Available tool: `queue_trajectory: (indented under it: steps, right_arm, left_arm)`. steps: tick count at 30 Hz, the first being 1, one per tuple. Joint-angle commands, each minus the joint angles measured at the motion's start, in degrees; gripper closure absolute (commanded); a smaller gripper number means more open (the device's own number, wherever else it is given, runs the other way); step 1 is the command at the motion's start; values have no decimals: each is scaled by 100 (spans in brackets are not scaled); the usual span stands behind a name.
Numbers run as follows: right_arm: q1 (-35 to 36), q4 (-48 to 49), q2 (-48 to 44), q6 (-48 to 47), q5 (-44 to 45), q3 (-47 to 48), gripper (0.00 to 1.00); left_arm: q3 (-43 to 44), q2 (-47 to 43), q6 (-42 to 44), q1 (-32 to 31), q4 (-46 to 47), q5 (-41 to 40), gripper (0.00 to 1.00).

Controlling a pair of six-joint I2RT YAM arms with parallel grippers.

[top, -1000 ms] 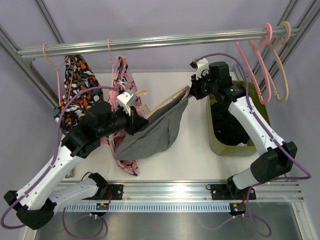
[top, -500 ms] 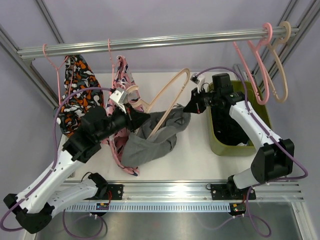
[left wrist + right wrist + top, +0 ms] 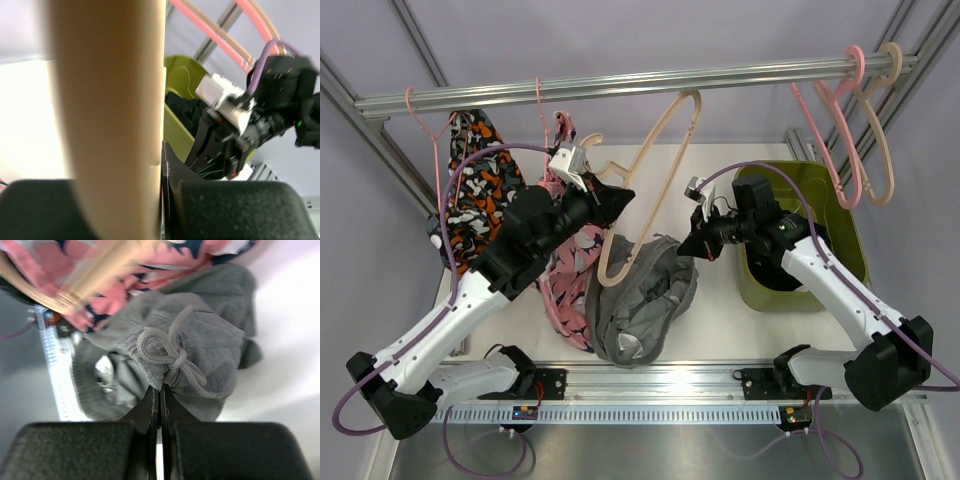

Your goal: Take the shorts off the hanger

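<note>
The grey shorts (image 3: 642,298) lie in a crumpled heap on the white table, off the beige hanger (image 3: 665,160). My left gripper (image 3: 617,197) is shut on that hanger and holds it tilted, hook at the left beside the gripper, lower bend just over the heap. The hanger (image 3: 110,125) fills the left wrist view between my fingers. My right gripper (image 3: 683,247) is shut on the grey shorts' waistband (image 3: 165,355) beside the drawstring knot. Patterned blue-orange-white shorts (image 3: 475,190) hang on a pink hanger at the left. Black shorts (image 3: 772,272) lie in the bin.
A pink floral garment (image 3: 565,290) hangs beside the left arm. The olive-green bin (image 3: 830,215) stands at the right. Two empty hangers, pink (image 3: 835,135) and beige (image 3: 885,130), hang on the metal rail (image 3: 620,82). Frame posts stand at both sides.
My left gripper lifted the beige hanger up and out of the grey shorts. The shorts dropped into a heap. My right gripper moved down and toward the front with the waistband.
</note>
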Motion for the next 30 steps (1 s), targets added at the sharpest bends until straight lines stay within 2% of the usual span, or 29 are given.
queue_trajectory:
  steps: [1,3,4,5,7,10,14,19,21,24,25,30]
  right_arm:
    - [-13,-234,102,-637,801,-29,98]
    - [-13,-558,321,-1057,1021,-29,90]
    - [-13,-682,383,-1234,1031,-38,84]
    - [-13,-918,436,-1401,918,-47,73]
    - [-5,-1060,472,-1824,785,-73,64]
    - [-13,-1306,323,-2158,697,14,56]
    - [-13,-1832,-133,-2841,469,462,42]
    - [-22,-2834,-626,-4160,-364,1252,36]
    - [-22,-3379,-601,-4679,-585,1612,36]
    - [-13,-3697,-408,-5224,-902,2184,37]
    - [-5,-3898,-198,-5574,-920,2525,36]
    - [144,-4093,383,-6157,-429,3538,35]
  left_arm:
    - [688,-71,233,-29,-317,-333,100]
    - [724,-71,216,-29,-880,-333,100]
    - [733,-88,155,-29,-1039,-333,100]
    - [707,-123,128,-29,-1275,-333,100]
    - [689,-167,23,-38,-1470,-333,100]
    - [750,-150,-39,-38,-1813,-272,100]
    - [882,-18,84,-47,-2191,62,100]
    - [1049,122,479,-64,-2850,570,100]
    - [1076,192,593,-73,-2973,808,100]
    - [1102,280,708,-135,-3097,1274,100]
    - [1128,368,786,-169,-3097,1545,100]
    - [1427,693,954,-345,-3334,2030,100]
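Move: The grey shorts lie heaped mainly some 9 cm left of the shut right fingers, about level ahead and 16 cm lower, with one edge still at those fingertips. The beige hanger the right hand goes for next has its middle about 4 cm ahead, 7 cm left and 15 cm above. The left hand holds that hanger; the right gripper, where it is taken, is about 3 cm back, 12 cm right and 14 cm lower. The pink shorts hang about 4 cm ahead, 12 cm left and 15 cm below the left hand. The grey shorts are let go as the right fingers open about two thirds; that hand dips some 6 cm, then rises to end 12 cm above its start and slightly back, rolling about 50 degrees. The hanger, still gripped by the left hand, comes down about 8 cm and back nearly as far after a brief lift, the fingers tipping down so that its free end swings towards the open right fingers. ##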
